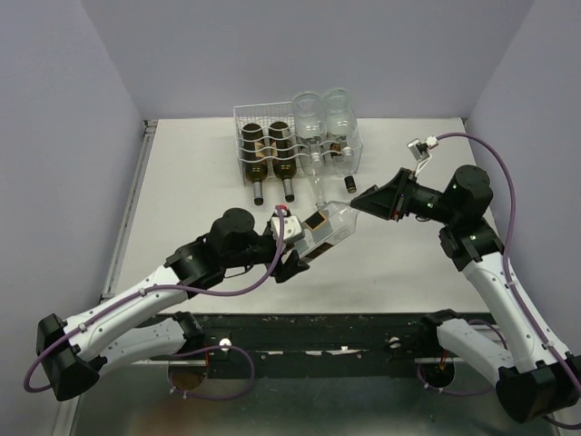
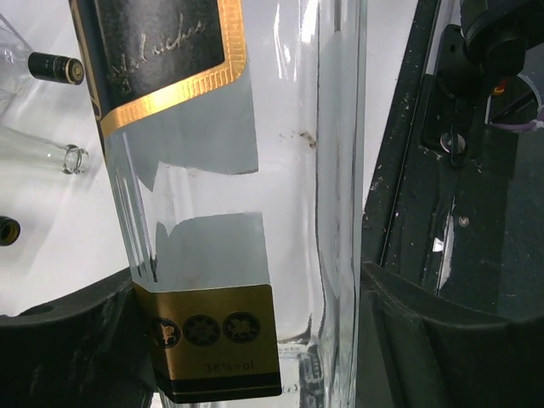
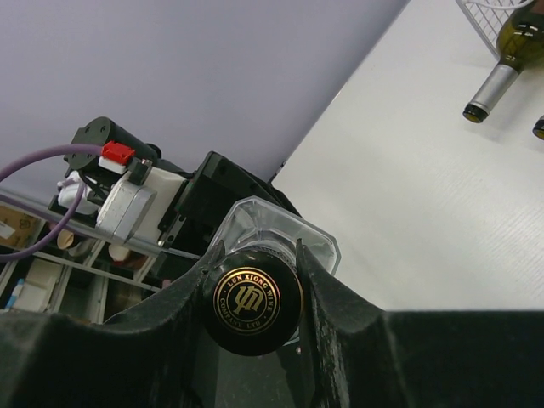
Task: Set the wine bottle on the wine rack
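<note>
The wine bottle (image 1: pixel 329 227) is clear and square-sided, with a black-and-gold label, and hangs tilted over the table between both arms. My left gripper (image 1: pixel 304 247) is around its base. In the left wrist view the bottle (image 2: pixel 289 170) fills the gap, and both fingers (image 2: pixel 76 340) press its sides. My right gripper (image 1: pixel 359 205) is shut on the neck, its fingertips (image 3: pixel 204 272) flanking the black cap (image 3: pixel 252 299). The white wire wine rack (image 1: pixel 238 136) stands at the back, behind the bottle.
Two dark green bottles (image 1: pixel 270 156) and two clear ones (image 1: pixel 322 116) lie in the rack, necks pointing toward me. A dark neck (image 3: pixel 493 85) shows top right in the right wrist view. The black mounting rail (image 1: pixel 345 331) runs along the near edge.
</note>
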Tool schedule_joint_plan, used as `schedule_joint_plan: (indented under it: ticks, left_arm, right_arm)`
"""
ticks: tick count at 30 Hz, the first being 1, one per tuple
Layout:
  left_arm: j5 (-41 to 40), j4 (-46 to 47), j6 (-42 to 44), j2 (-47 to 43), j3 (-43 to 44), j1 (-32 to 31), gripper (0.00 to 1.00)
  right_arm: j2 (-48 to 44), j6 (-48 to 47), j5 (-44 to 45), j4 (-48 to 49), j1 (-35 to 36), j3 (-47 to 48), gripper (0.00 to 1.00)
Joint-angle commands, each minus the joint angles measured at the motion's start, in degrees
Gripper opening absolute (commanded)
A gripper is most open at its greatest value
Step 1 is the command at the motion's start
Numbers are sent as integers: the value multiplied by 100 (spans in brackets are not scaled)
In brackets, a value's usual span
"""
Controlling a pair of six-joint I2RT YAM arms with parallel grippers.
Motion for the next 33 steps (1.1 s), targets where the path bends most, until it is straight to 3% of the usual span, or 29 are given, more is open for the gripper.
schedule_joint_plan:
  ticks: [1,2,3,7,10,15,18,22,27,30,33]
  left_arm:
    - [250,-39,310,72,301,-24,0]
    - [145,-22,301,90,302,-24,0]
    - [39,31,328,90,302,-24,0]
    - [-418,189,686,3,266,-24,0]
    - [-769,347,1310,-252,170,-33,0]
    - [-1078,734,2618,-893,-286,-33,0]
    - [-973,717,3655,-1166,-585,-33,0]
    - [-1052,673,4544,-1438,-744,-42,0]
    - [-1034,490,5827,-1571,-894,-42,0]
    - [-824,190,6671,-1536,-902,-42,0]
    - [-674,321,6998,-1527,-973,-42,0]
  right_arm:
    - [-285,529,-576,375,27,131,1]
    - [-285,476,-576,314,27,140,1]
    - [-294,372,-541,157,27,158,7]
    - [-443,-532,20,-932,27,325,70]
    - [-741,-1122,836,-1574,36,360,97]
    - [-1041,-1729,2208,-2638,27,685,100]
    - [-1129,-1897,2535,-2912,27,852,100]
    - [-1077,-2221,2133,-3184,27,1220,100]
    - [-681,-3003,1325,-4203,27,1757,100]
    - [-470,-3232,692,-4494,36,1732,100]
    - [-513,-3417,452,-4433,79,1495,99]
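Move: The left gripper already holds the bottle by its base end. The wine rack lies about 45 cm ahead of it, 2 cm to its left and some 12 cm lower. On the rack, the dark bottles sit about 9 cm to the left of its middle and the clear bottles about 9 cm to the right. The right gripper is shut on the capped neck, the bottle's middle about 8 cm to its left, 4 cm back and 8 cm below. Open the right gripper wide to release the bottle's neck, then draw it about 4 cm right and 3 cm back, clear of the cap, dipping its fingertips some 20 degrees. Keep the left grip on the base end and carry the bottle about 6 cm left and a little forward, rolling the wrist so that the neck swings back and down. ##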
